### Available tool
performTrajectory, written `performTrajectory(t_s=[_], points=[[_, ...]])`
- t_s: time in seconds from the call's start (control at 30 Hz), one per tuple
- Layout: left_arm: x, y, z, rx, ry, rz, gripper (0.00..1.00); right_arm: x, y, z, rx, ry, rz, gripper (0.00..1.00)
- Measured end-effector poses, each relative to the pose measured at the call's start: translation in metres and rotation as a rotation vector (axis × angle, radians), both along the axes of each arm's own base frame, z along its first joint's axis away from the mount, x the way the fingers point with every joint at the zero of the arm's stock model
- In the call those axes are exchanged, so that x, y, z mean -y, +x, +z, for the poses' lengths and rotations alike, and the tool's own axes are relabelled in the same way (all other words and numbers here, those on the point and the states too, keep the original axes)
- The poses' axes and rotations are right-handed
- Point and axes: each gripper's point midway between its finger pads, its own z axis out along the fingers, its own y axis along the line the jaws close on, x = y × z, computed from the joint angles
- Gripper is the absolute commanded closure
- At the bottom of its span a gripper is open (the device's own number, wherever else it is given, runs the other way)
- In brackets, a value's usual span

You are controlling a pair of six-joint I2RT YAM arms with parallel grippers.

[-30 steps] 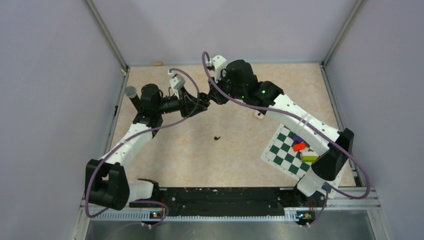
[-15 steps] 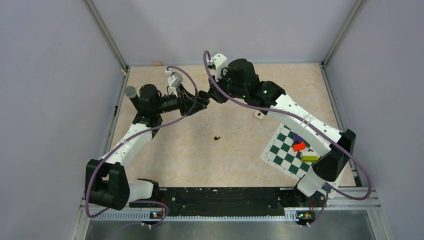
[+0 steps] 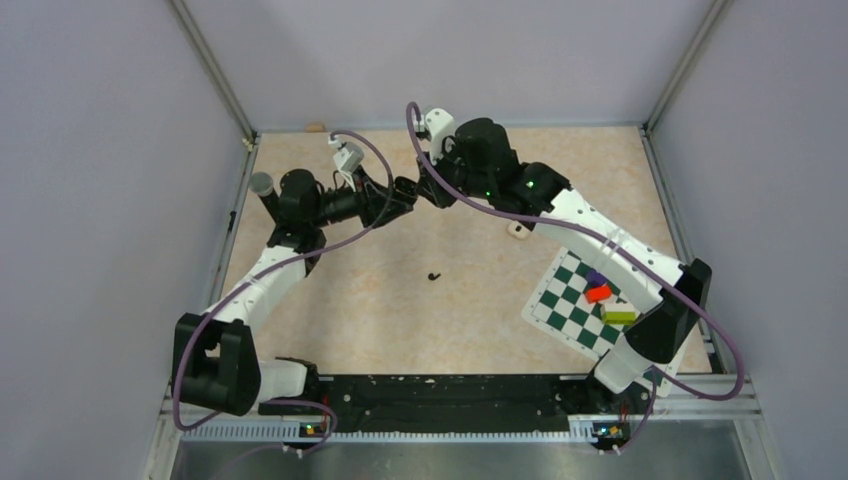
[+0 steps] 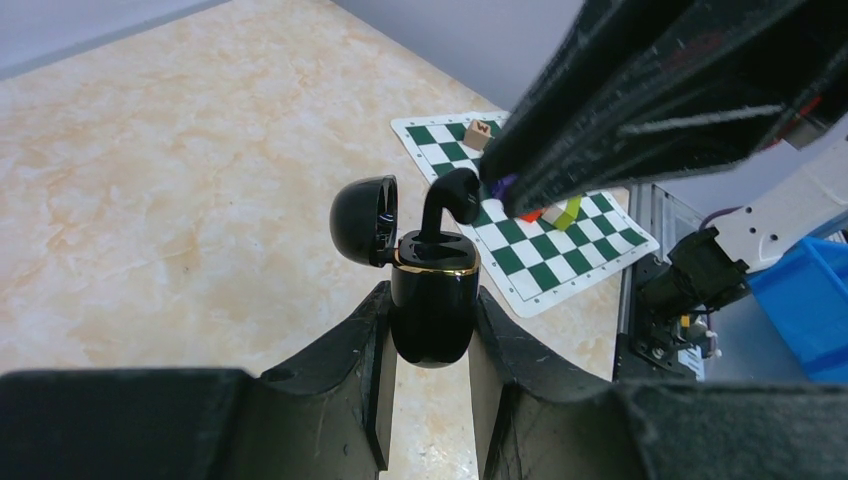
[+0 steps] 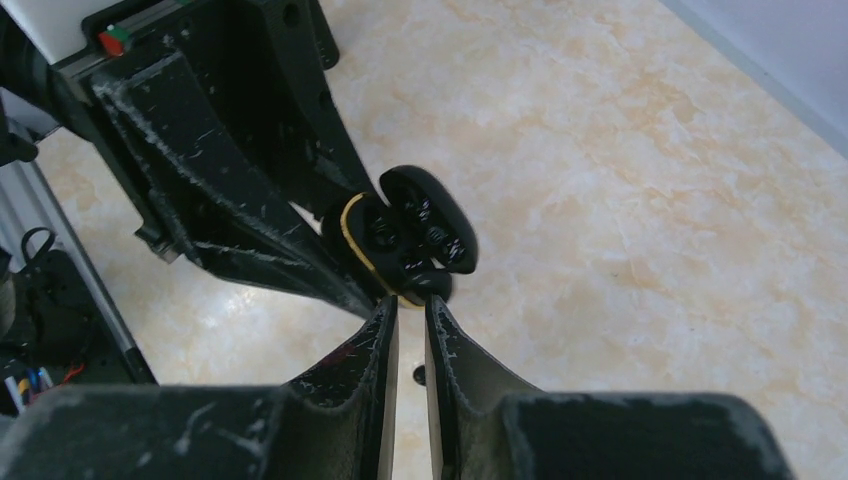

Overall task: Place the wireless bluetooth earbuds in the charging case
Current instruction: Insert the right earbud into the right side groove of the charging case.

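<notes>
My left gripper (image 4: 430,300) is shut on the charging case (image 4: 432,310), a glossy black case with a gold rim, held upright above the table with its lid (image 4: 362,220) swung open to the left. One black earbud (image 4: 448,203) stands with its stem in a slot of the case and its head at the tips of my right gripper (image 5: 410,305), which is shut on it. The right wrist view looks into the open case (image 5: 372,238) and its lid (image 5: 432,220). In the top view both grippers (image 3: 405,190) (image 3: 421,187) meet at the back centre. A second earbud (image 3: 433,276) lies on the table.
A green-and-white chessboard mat (image 3: 573,312) lies at the right with coloured blocks (image 3: 600,292) on it. A small pale piece (image 3: 518,229) sits by the right arm, another (image 3: 315,127) at the far edge. A blue bin (image 4: 812,300) stands beyond the table's rail.
The left gripper with the case has shifted slightly left and toward the back. The right gripper hardly moved and now holds still.
</notes>
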Motion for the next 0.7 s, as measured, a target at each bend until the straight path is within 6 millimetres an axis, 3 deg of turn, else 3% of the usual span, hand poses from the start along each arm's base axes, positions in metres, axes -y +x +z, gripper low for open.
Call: performTrajectory(t_s=[0.2,0.4,0.53,0.7], points=[[-0.001,0.005,0.004,0.026,-0.008,0.023,1.0,-0.005,-0.014,-0.005,-0.045,0.001,0.046,0.82],[-0.001,0.006,0.007,0.052,-0.01,0.025,1.0,-0.005,-0.019,-0.006,-0.061,-0.008,0.058,0.59],[-0.001,0.006,0.008,0.064,-0.008,0.021,1.0,-0.004,-0.022,0.012,-0.034,-0.002,0.082,0.47],[0.001,0.002,0.01,0.078,-0.013,-0.002,1.0,-0.003,-0.039,0.05,0.04,0.032,0.196,0.28]])
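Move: The right earbud already stands in the charging case, just off the right fingertips: about 1 cm ahead of the right hand, 1 cm left and 1 cm below. The case's middle is roughly 1 cm ahead, 4 cm left and 2 cm lower; the loose earbud lies on the table some 17 cm back, 1 cm right and 22 cm down. From the left hand, still gripping the case, the right earbud is about 2 cm ahead, 4 cm right and 1 cm up. The right hand backs about 4 cm off the right earbud, latterly rising some 5 cm as its fingers open. ##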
